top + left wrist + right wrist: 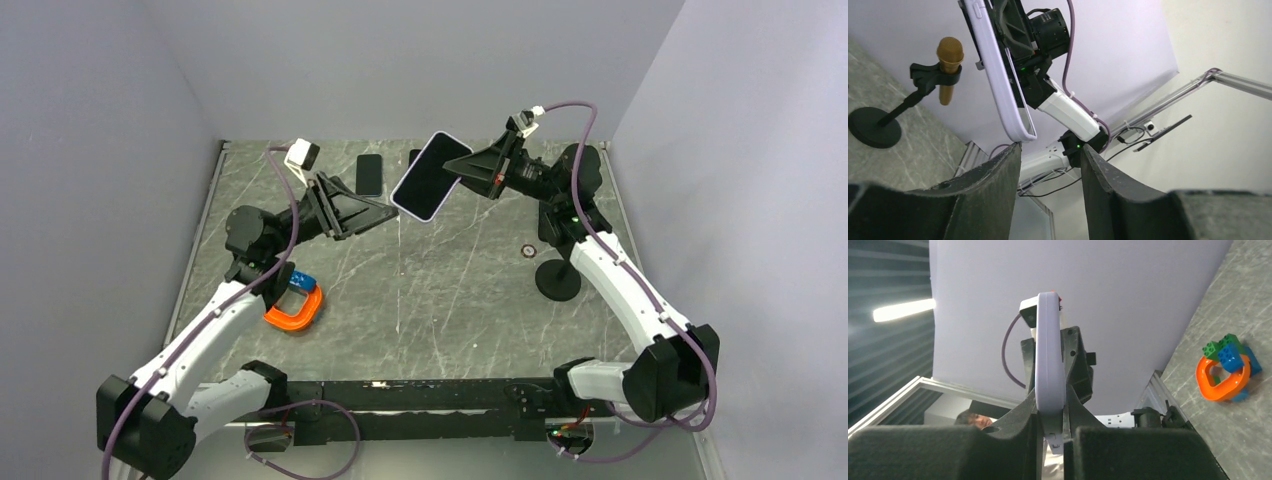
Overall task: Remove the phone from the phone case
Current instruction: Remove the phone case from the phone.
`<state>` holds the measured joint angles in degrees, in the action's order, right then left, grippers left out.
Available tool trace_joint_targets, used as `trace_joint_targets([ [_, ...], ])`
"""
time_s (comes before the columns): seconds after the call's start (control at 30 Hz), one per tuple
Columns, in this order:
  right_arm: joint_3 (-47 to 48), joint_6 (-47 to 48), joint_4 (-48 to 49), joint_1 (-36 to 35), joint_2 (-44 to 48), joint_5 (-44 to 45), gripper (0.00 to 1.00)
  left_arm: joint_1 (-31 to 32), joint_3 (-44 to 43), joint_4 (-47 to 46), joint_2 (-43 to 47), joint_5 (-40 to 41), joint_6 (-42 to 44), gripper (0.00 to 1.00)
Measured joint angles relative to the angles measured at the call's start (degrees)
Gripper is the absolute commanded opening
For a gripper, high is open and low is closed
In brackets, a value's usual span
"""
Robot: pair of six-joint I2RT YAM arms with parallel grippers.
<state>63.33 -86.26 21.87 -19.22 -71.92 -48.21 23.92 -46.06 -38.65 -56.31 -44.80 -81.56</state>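
The phone [430, 174], dark screen up, sits inside a lilac phone case [416, 211] and is held tilted in the air above the back of the table. My right gripper [470, 166] is shut on its right edge; in the right wrist view the case's lilac edge [1049, 360] stands pinched between the fingers [1050, 415]. My left gripper [391, 214] is open just below the case's lower left corner. In the left wrist view that corner [1020, 131] hangs right above the left fingertip [1013, 152], and nothing sits between the fingers [1050, 150].
A second dark phone [369, 174] lies flat on the table at the back. An orange ring with toy bricks [295, 305] sits beside the left arm. A microphone on a black round stand [557, 278] stands near the right arm.
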Motion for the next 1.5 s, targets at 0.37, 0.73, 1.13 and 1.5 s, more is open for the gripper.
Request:
trace_joint_targets([
  [0.37, 0.33, -4.74, 7.48, 0.55, -2.64, -5.70, 0.00, -0.13, -3.63, -7.06, -7.13, -3.26, -3.61, 0.20],
  [0.73, 1.05, -8.35, 12.11, 0.92, -4.37, -8.07, 0.00, -0.24, -4.90, -9.55, -8.57, -6.19, -4.57, 0.38],
  [1.13, 3.72, -8.55, 10.99, 1.07, -4.48, -9.51, 0.00, 0.76, -7.13, -8.57, -8.55, -7.63, -0.92, 0.00],
  [1.5, 5.86, -15.56, 20.33, 0.52, -5.49, -10.80, 0.00, 1.51, -11.04, -20.02, -12.33, -11.08, -1.44, 0.00],
])
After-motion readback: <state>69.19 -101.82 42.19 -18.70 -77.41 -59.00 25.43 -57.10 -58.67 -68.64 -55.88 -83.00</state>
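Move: Just off the left fingertips, about 1 cm to their right and 1 cm ahead, is the near-left corner of the phone case. The cased phone's middle lies roughly 7 cm right and 6 cm ahead of that hand, level with it. From the right hand, which grips the opposite long edge, the middle is some 5 cm left and 2 cm back. The orange ring stands about 24 cm left, 4 cm ahead and 37 cm below the left hand. Easing about 1 cm forward and right onto the case's near-left corner, the left hand closes its half-open fingers there in stages until nearly shut, then lifts some 4 cm while drawing back 3 cm and rolling about 20 degrees. The right hand keeps its grip on the far edge, rising about 5 cm and pulling back 3 cm with a slight counter-clockwise turn. ##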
